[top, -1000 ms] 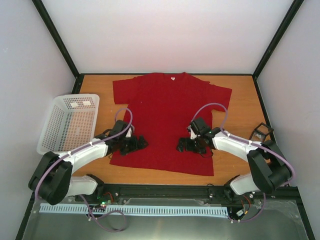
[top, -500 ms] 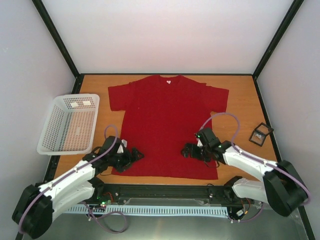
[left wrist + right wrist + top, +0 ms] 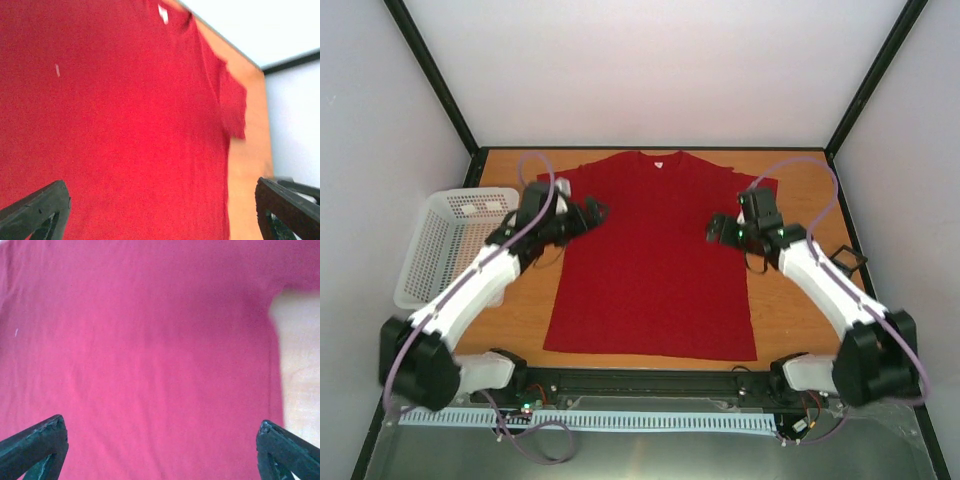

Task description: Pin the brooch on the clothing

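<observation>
The clothing, a red T-shirt [image 3: 650, 260], lies flat on the wooden table with its collar and white label [image 3: 666, 158] at the far side. My left gripper [image 3: 593, 213] hovers open over the shirt's left shoulder, nothing between its fingers. Over the right shoulder my right gripper [image 3: 716, 229] is also open and empty. In the left wrist view red cloth [image 3: 125, 125] fills the space between the open gripper's [image 3: 160, 215] fingers. The right wrist view shows the same under that gripper [image 3: 160, 450]. The brooch is not visible in any view.
A white mesh basket [image 3: 460, 245] stands at the left edge of the table. A small dark-framed object [image 3: 847, 258] sits at the right, partly hidden by my right arm. Black frame posts and pale walls enclose the table. A tiny pale speck [image 3: 57, 71] lies on the cloth.
Both arms have swung from the shirt's near hem up to its shoulders. The shirt has slid slightly toward the near edge and lies flatter.
</observation>
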`<state>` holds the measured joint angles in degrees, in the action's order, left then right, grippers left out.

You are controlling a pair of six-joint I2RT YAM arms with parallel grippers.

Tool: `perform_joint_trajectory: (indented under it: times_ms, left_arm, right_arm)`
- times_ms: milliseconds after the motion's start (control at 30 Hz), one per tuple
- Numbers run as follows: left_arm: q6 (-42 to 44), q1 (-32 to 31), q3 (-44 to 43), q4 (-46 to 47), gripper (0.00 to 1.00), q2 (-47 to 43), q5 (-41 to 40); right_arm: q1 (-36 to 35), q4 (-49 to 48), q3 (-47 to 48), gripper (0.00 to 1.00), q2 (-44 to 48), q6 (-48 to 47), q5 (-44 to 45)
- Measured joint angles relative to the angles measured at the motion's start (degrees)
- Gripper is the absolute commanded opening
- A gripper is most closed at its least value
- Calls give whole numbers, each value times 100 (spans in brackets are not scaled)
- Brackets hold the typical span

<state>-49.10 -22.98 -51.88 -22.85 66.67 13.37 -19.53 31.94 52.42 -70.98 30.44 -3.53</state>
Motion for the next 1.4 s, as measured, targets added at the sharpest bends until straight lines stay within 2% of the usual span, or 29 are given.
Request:
perform_joint_trajectory:
  times_ms: [100, 300, 500, 633, 733, 867, 1267, 1400]
  left_arm:
    - [374, 538, -826, 535, 100, 1152, -136]
    - [756, 1528, -2396, 1397, 100, 3412, 83]
    - [1563, 1801, -4402, 1539, 100, 5565, 140]
    - [1958, 1840, -5226, 1532, 100, 6432, 85]
    - [2026, 1893, -5569, 1508, 100, 6861, 109]
    - [2013, 2076, -5689, 1349, 100, 7125, 197]
    - [2127, 2675, -5722, 997, 100, 7272, 450]
    - [2347, 2695, -5987, 627, 100, 7272, 466]
  right_arm:
    - [472, -365, 826, 100, -1056, -334, 76]
    - [1274, -813, 2634, 100, -3209, -719, -24]
    - [1613, -863, 4238, 100, -5023, -1034, -374]
    - [1731, -708, 5042, 99, -5836, -1220, -651]
    - [1790, -673, 5672, 98, -6376, -1353, -809]
    - [1895, -564, 5897, 98, -6719, -1386, -940]
    - [2564, -608, 5908, 99, -6728, -1097, -1137]
    - [2559, -50, 6334, 99, -6811, -1182, -1102]
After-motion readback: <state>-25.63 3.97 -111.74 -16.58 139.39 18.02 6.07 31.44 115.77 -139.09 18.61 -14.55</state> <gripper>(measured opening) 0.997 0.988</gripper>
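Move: The clothing's left sleeve lies about 25 cm ahead of my left hand, 17 cm to its left and 17 cm below. Its collar is some 33 cm ahead and 16 cm to the right, and the white basket about 40 cm left and 4 cm ahead. From my right hand, the right sleeve is about 21 cm ahead, 17 cm right and 13 cm below; the collar 29 cm ahead and 17 cm left. With both grippers wide open, I swing my hands forward over the clothing some 30 cm, sinking as they go, my left about 15 cm and my right about 11 cm. Low at the far edge by the shoulders, I sweep them apart, left hand left and right hand right, along the sleeves towards the cuffs, then barely start to rise. ##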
